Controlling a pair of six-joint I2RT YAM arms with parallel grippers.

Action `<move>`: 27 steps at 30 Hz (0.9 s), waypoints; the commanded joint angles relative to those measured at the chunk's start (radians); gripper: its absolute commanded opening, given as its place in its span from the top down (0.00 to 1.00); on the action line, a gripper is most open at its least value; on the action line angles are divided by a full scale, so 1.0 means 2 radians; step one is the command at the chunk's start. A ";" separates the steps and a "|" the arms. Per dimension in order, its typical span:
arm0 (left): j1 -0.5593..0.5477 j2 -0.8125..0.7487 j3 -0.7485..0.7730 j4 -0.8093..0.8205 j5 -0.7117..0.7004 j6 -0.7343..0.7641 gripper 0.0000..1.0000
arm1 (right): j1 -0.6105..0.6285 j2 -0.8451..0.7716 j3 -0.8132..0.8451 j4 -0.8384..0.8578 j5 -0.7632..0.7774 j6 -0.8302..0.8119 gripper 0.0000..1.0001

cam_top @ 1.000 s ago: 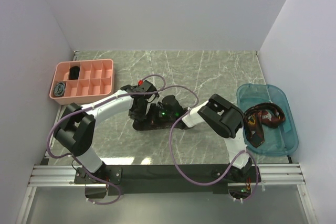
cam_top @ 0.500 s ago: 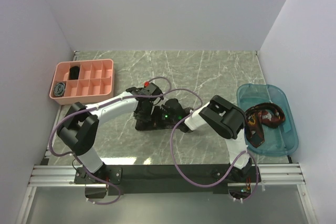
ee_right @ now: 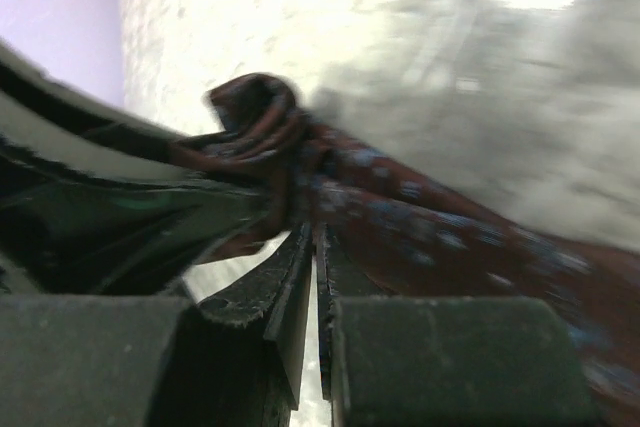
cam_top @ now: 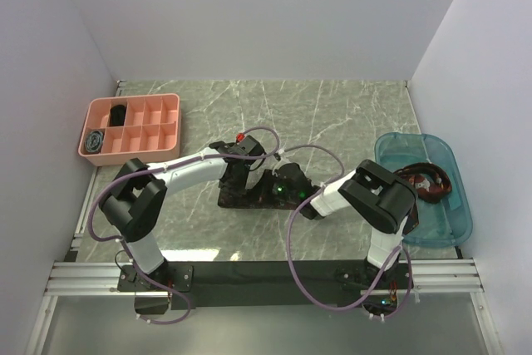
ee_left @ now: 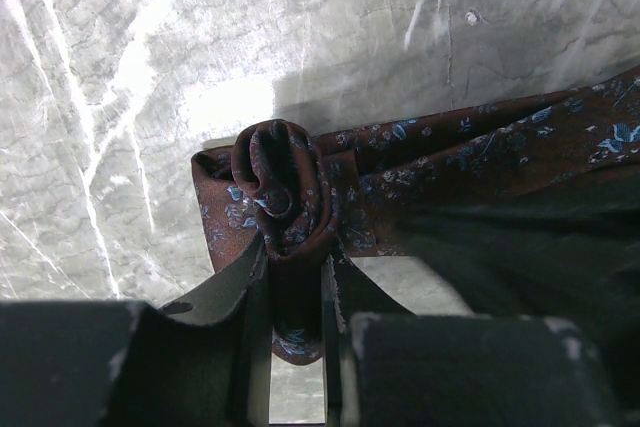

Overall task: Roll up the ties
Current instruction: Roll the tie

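A dark maroon patterned tie (ee_left: 480,147) lies on the marble table, one end wound into a small coil (ee_left: 280,187). My left gripper (ee_left: 296,259) is shut on that coil, its fingers (ee_left: 250,277) pressing the roll from both sides. In the blurred right wrist view the right gripper (ee_right: 315,237) is closed to a thin slit, pinching the tie (ee_right: 420,237) just beside the coil (ee_right: 255,112). From above, both grippers, left (cam_top: 237,176) and right (cam_top: 264,192), meet over the tie (cam_top: 235,200) at the table's middle.
A pink divided tray (cam_top: 166,114) at the back left holds a black coil (cam_top: 118,112) and a grey-blue coil (cam_top: 96,139). A blue bin (cam_top: 440,222) at the right holds another maroon tie (cam_top: 428,184). Purple cables (cam_top: 291,239) loop over the near table.
Both grippers and the tie have shifted to the right across the table. The right arm's elbow swung right, toward the blue bin. The right jaws narrowed slightly.
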 commanded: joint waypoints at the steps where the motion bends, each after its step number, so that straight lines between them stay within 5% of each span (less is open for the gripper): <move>1: -0.005 0.005 -0.001 0.021 0.025 -0.010 0.96 | -0.010 -0.021 -0.020 0.004 0.049 0.013 0.87; 15: -0.016 0.017 -0.018 0.050 0.051 -0.015 0.92 | -0.023 -0.005 -0.037 0.011 0.040 0.034 0.87; 27: -0.020 -0.004 -0.036 0.077 0.069 -0.019 0.40 | -0.023 -0.020 -0.048 0.061 0.013 0.016 0.85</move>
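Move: The tie's roll is already pinched between the left fingers, its middle about 1 cm ahead of that hand; from the right hand it lies some 4 cm to the left, about level. The tie's flat tail lies on the table roughly 2 cm lower, its middle about 9 cm to the left hand's right and level fore and aft. Its flat left edge shows roughly 4 cm to the left hand's left, also level and 2 cm below. Ease the left gripper about 2.5 cm to the right, carrying the roll along the flat tail towards the right fingers, tips swinging right slightly; part the fingers late and let go of the roll while still drifting right. Meanwhile slide the closed right fingers about 2.5 cm left and first down beside the roll, then hold them low over the tail. ##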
